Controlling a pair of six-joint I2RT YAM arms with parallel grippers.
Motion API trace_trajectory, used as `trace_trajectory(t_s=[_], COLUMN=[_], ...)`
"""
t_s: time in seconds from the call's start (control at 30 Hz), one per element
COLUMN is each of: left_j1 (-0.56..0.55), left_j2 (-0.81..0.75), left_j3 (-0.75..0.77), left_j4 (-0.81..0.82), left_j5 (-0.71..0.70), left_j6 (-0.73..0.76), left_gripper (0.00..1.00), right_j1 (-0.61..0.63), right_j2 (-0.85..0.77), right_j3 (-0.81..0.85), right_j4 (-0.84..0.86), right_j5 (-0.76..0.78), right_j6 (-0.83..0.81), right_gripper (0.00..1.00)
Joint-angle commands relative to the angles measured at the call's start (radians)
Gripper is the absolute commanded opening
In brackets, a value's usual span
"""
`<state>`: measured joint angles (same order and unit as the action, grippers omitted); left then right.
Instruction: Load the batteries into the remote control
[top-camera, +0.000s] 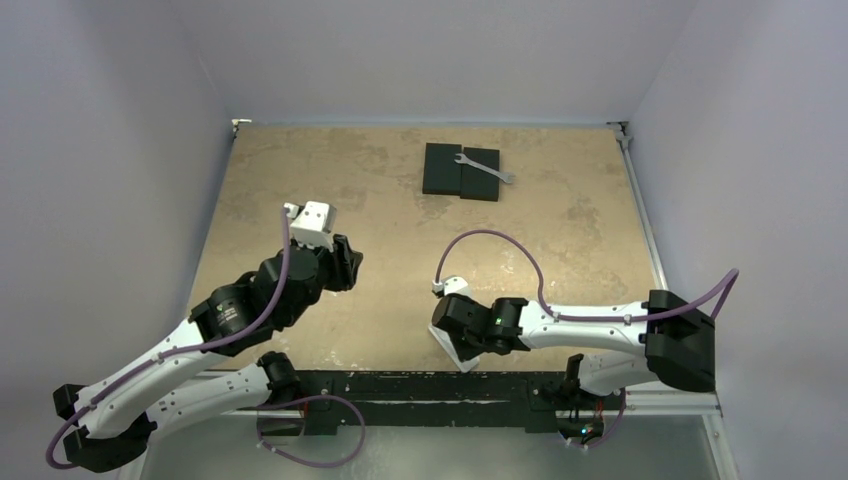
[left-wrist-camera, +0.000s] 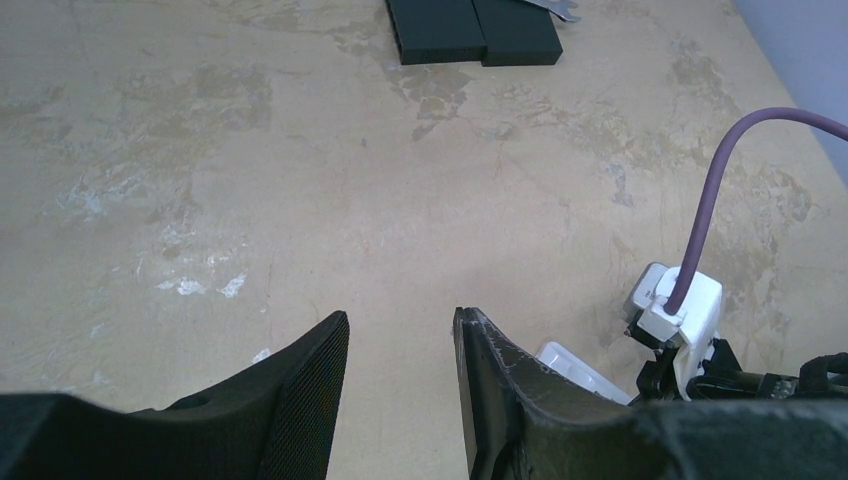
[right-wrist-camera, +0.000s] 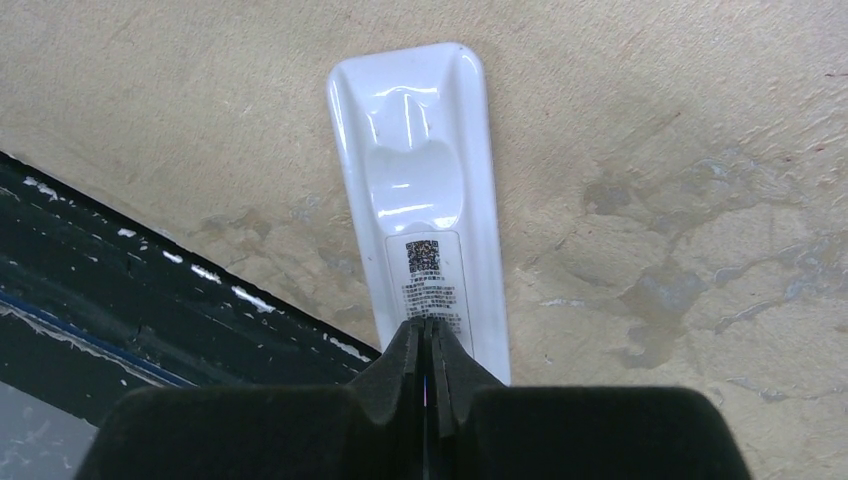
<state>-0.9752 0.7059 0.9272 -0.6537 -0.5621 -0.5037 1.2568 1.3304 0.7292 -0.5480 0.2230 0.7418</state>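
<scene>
The white remote control lies back up on the tan table, with a printed label with a square code on its near half. My right gripper is shut, its joined fingertips over the label end of the remote, nothing between them. From above, a white corner of the remote shows under the right gripper, close to the table's near edge. My left gripper is open and empty above bare table, left of the remote; from above, the left gripper is well apart from the right one. The batteries are out of view.
Two flat black blocks lie side by side at the back middle, with a silver wrench across them. The black strip of the table's near edge runs just in front of the remote. A purple cable arcs over the right wrist.
</scene>
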Motion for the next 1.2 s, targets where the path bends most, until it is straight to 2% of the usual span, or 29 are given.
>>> trace_trajectory(t_s=[0.0,0.27,0.6,0.63,0.67,0.7,1.17], left_j1=[0.007,0.009,0.009,0.009,0.009,0.009,0.009], left_j2=[0.001,0.000,-0.007,-0.007,-0.006,-0.006,-0.005], left_j3=[-0.003,-0.003,-0.005,-0.005,-0.004,-0.005,-0.006], left_j4=[0.019,0.019,0.017,0.017,0.016,0.017,0.015], left_j5=[-0.001,0.001,0.002,0.001,0.002,0.002,0.002], left_j6=[0.019,0.021,0.017,0.018,0.018,0.017,0.018], left_gripper=[0.43,0.43,0.43,0.43,0.43,0.43,0.43], right_j1=[0.006,0.006,0.006,0.006,0.006,0.006,0.006], right_j2=[0.005,-0.035,-0.040,-0.037,-0.033,-0.028,0.071], right_j3=[0.018,0.030,0.001,-0.003,-0.008,-0.011,-0.039], right_j4=[-0.008,-0.013,0.020,0.030,0.041,0.051,0.154], right_j5=[0.019,0.032,0.011,0.007,0.003,0.000,-0.039], right_j6=[-0.004,-0.007,-0.007,-0.008,-0.010,-0.011,-0.031], right_gripper=[0.12,0.48,0.72,0.79,0.94,0.98,0.99])
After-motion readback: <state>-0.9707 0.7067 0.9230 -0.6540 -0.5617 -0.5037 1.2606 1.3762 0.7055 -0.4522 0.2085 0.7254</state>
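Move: The right hand's shut fingertips are on or just over the lower back of the face-down remote control. The remote's middle lies about 3 cm ahead, 2 cm to the left and 2 cm below that hand's point. The dark table edge is roughly 3 cm behind the hand, straight back and some 3 cm lower. From the idle left hand, the remote is about 23 cm to the right, 7 cm back and 25 cm below. Right hand opens wide while rising 1 cm, then sinks about 2 cm, easing left, jaws astride the remote. ##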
